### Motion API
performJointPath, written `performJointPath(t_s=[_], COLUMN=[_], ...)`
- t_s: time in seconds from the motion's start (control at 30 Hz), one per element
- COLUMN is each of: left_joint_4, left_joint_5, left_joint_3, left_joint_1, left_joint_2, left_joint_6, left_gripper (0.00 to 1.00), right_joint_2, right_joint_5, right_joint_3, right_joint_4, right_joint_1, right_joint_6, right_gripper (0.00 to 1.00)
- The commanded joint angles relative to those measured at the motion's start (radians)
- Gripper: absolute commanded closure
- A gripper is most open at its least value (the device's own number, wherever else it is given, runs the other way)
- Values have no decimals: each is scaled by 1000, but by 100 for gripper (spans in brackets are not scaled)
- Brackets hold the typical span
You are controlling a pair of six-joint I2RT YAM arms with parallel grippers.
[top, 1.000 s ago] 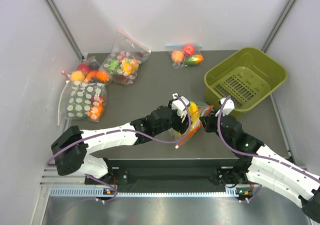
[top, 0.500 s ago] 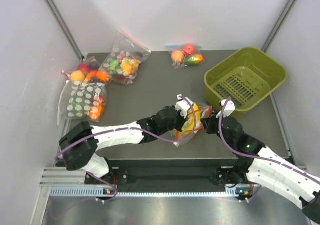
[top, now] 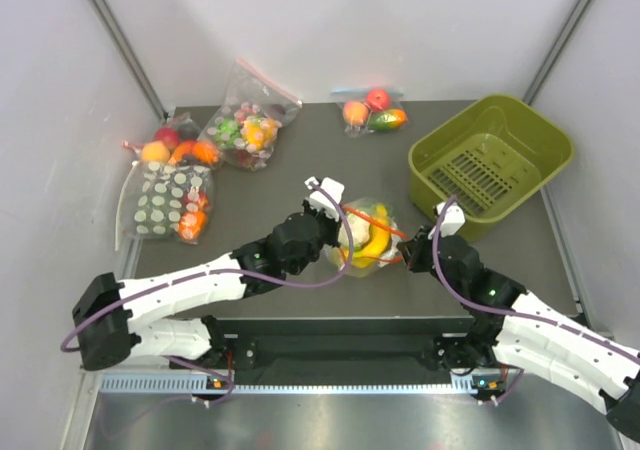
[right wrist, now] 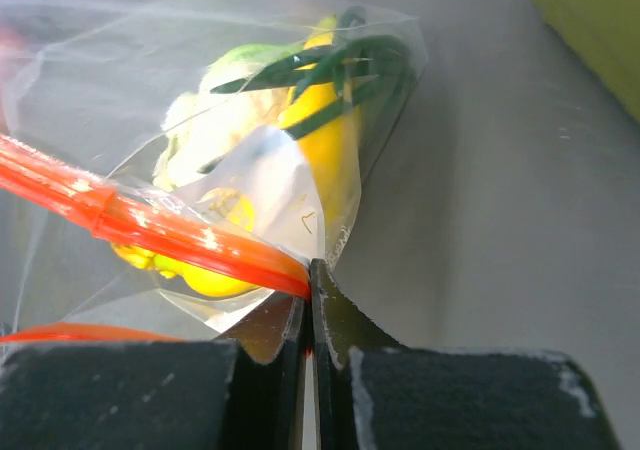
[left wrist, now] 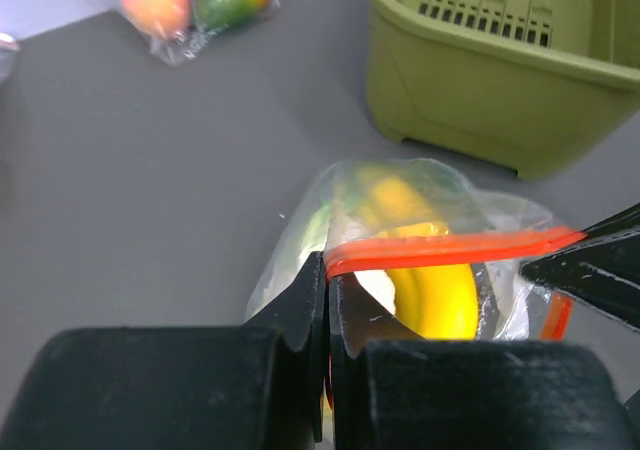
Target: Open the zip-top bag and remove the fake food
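Note:
The zip-top bag [top: 368,238] hangs mid-table between both grippers, its red-orange zip strip [left wrist: 450,247] stretched between them. Through the clear plastic show the fake food's yellow bananas [left wrist: 432,292] and white cauliflower head [right wrist: 215,120]. My left gripper [left wrist: 327,270] is shut on the left end of the strip, and in the top view the left gripper [top: 340,220] sits at the bag's left side. My right gripper [right wrist: 310,275] is shut on the strip's other end, at the bag's right side [top: 408,253]. The bag's mouth gapes a little between the two strip halves.
An olive-green basket [top: 490,160] stands at the right, close behind the bag. A small bag of peach, apple and green-orange piece [top: 373,113] lies at the back. Other filled bags [top: 175,195] lie at the left back.
My left gripper closed on the strip and drew back to the left. The bag swung from edge-on to spread wide between the grippers. The right gripper stayed shut, barely moving.

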Motion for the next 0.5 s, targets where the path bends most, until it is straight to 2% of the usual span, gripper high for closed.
performJointPath(t_s=[0.0, 0.17, 0.47], left_joint_4=[-39, -83, -194], left_joint_5=[-171, -166, -199], left_joint_3=[-29, -54, -51], left_joint_1=[2, -1, 0], left_joint_2=[-87, -182, -329], left_joint_6=[18, 21, 47], left_gripper=[100, 100, 100], right_joint_2=[38, 118, 386], right_joint_5=[18, 14, -29], right_joint_3=[3, 5, 78], right_joint_4=[16, 82, 298], right_joint_1=[17, 29, 29], right_joint_6=[15, 20, -9], right_gripper=[100, 100, 100])
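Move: The open zip-top bag's cauliflower and bananas lie some 6 cm back, 6 cm right and 12 cm below the left hand; from the right hand they are about 8 cm left, 2 cm ahead and 7 cm below. From the right hand, the green basket's middle is about 18 cm ahead and 20 cm right, a little lower; the sealed fruit bag is roughly 32 cm ahead, 9 cm left and 12 cm below. Both hands travel left together by 5 to 6 cm, still pinching the orange zip rim at opposite ends with shut fingers, so that the mouth stays stretched between them as the food bag is carried away from the green basket. The left hand also draws back some 2 cm and ends slightly higher, while the right one edges about 2 cm forward, dips a little and turns about 5 degrees counter-clockwise. ##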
